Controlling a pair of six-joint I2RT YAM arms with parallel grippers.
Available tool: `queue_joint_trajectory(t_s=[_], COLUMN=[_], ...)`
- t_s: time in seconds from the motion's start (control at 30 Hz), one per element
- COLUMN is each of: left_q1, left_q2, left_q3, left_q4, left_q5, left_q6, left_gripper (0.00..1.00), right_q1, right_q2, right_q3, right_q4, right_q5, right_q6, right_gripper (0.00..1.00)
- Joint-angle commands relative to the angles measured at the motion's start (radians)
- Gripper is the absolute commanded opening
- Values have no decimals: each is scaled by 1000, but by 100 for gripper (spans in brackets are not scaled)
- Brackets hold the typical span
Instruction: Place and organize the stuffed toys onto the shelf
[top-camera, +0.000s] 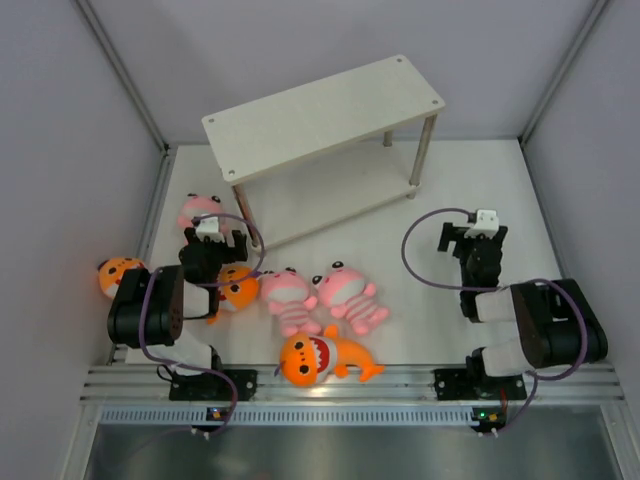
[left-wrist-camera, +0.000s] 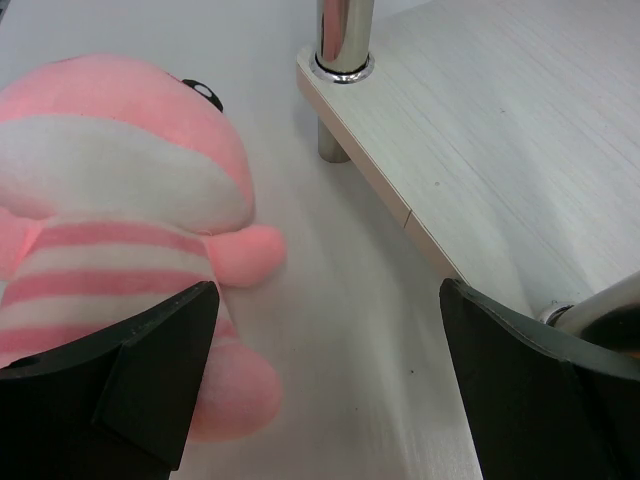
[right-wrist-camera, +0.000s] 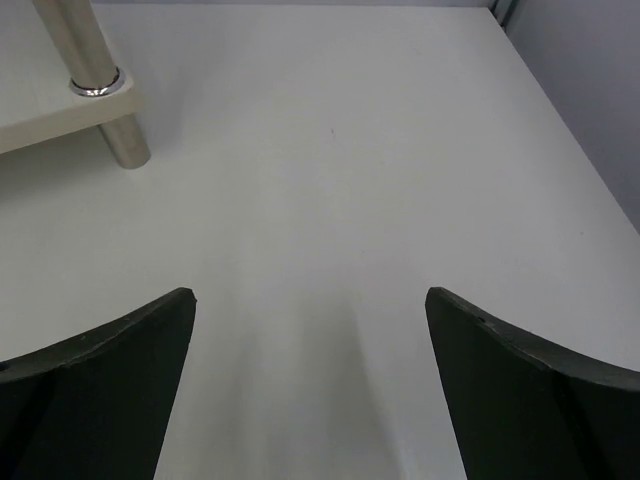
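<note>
The pale wood two-tier shelf (top-camera: 320, 110) stands at the back with nothing on it. Three pink striped toys lie on the table: one at the left (top-camera: 198, 208), two in the middle (top-camera: 288, 298) (top-camera: 350, 295). Three orange sharks lie at the far left (top-camera: 118, 275), under my left arm (top-camera: 238, 288), and at the front (top-camera: 320, 358). My left gripper (top-camera: 214, 240) is open and empty. In the left wrist view (left-wrist-camera: 328, 290) the pink toy (left-wrist-camera: 120, 200) lies just left of the gap, by the left finger (left-wrist-camera: 150, 370). My right gripper (top-camera: 472, 238) (right-wrist-camera: 310, 295) is open and empty over bare table.
The shelf's lower tier (left-wrist-camera: 500, 130) and a chrome leg (left-wrist-camera: 340, 40) are just right of my left gripper. Another leg (right-wrist-camera: 95, 80) is at the far left of the right wrist view. Grey walls enclose the table on three sides.
</note>
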Motion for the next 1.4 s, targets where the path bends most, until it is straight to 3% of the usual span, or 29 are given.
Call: queue_joint_trajectory(t_s=[0.0, 0.1, 0.17, 0.23, 0.3, 0.33, 0.37, 0.47, 0.6, 0.67, 0.77, 0.8, 0.97, 1.03, 1.17, 1.37], left_q1=[-19, -17, -19, -19, -3, 29, 50, 103, 115, 115, 115, 116, 115, 116, 116, 116], left_q2=[1, 1, 2, -5, -109, -155, -190, -252, -416, -549, -636, -637, -663, -711, -839, -1031], left_q3=[21, 21, 21, 15, 35, 104, 145, 218, 190, 192, 309, 349, 609, 664, 686, 670], left_q4=[30, 30, 30, 53, -40, -247, -351, -592, -798, -896, -1246, -1429, -1866, -2019, -2139, -2187], left_q5=[44, 44, 45, 42, 39, 30, 30, 102, 177, 186, 153, 124, -115, -148, -209, -194], left_q6=[-5, -5, -5, -8, -43, -90, -95, 36, 119, 150, 236, 254, 325, 345, 328, 319], left_gripper=[99, 99, 99, 99, 99, 99, 99, 98, 98, 97, 96, 97, 98, 98, 98, 99], right_q1=[-15, -15, -18, -18, -17, -18, -17, -17, -1, 46, 153, 181, 426, 495, 661, 848], right_q2=[-146, -339, -486, -622, -691, -739, -757, -789, -781, -752, -715, -714, -761, -768, -740, -581], right_q3=[46, 66, 66, 77, 109, 126, 173, 279, 321, 353, 400, 405, 387, 381, 355, 370], right_q4=[-131, -272, -316, -430, -504, -596, -668, -953, -1141, -1225, -1423, -1484, -1543, -1554, -1503, -1486], right_q5=[104, 187, 154, 64, -95, -154, -197, -299, -493, -529, -503, -489, -488, -471, -409, -182], right_q6=[34, 174, 225, 321, 349, 361, 373, 407, 439, 427, 381, 372, 355, 337, 341, 381], right_gripper=[99, 99, 99, 99, 99, 99, 99, 98, 83, 79, 77, 76, 71, 70, 69, 72])
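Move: Nearest the right hand's way is the right-hand pink toy, about 17 cm back, 33 cm to the left and 6 cm lower. The left-hand pink toy lies some 16 cm left of it and level with it; the lower orange shark is about 16 cm nearer the bases and 7 cm left of it. From the left hand, the middle orange shark lies about 15 cm back and 7 cm right; the wall-side shark 11 cm back, 23 cm left; the far pink toy 7 cm ahead, 5 cm left, all some 3 cm lower. Rising about 18 cm first, the right hand then sweeps some 23 cm left and 22 cm back while sinking towards the right-hand pink toy, turning counter-clockwise and tipping down as its open jaws narrow partway. The left hand lifts, then draws back about 20 cm from the far pink toy, tipping down, to end well above the orange sharks; nothing is gripped. ##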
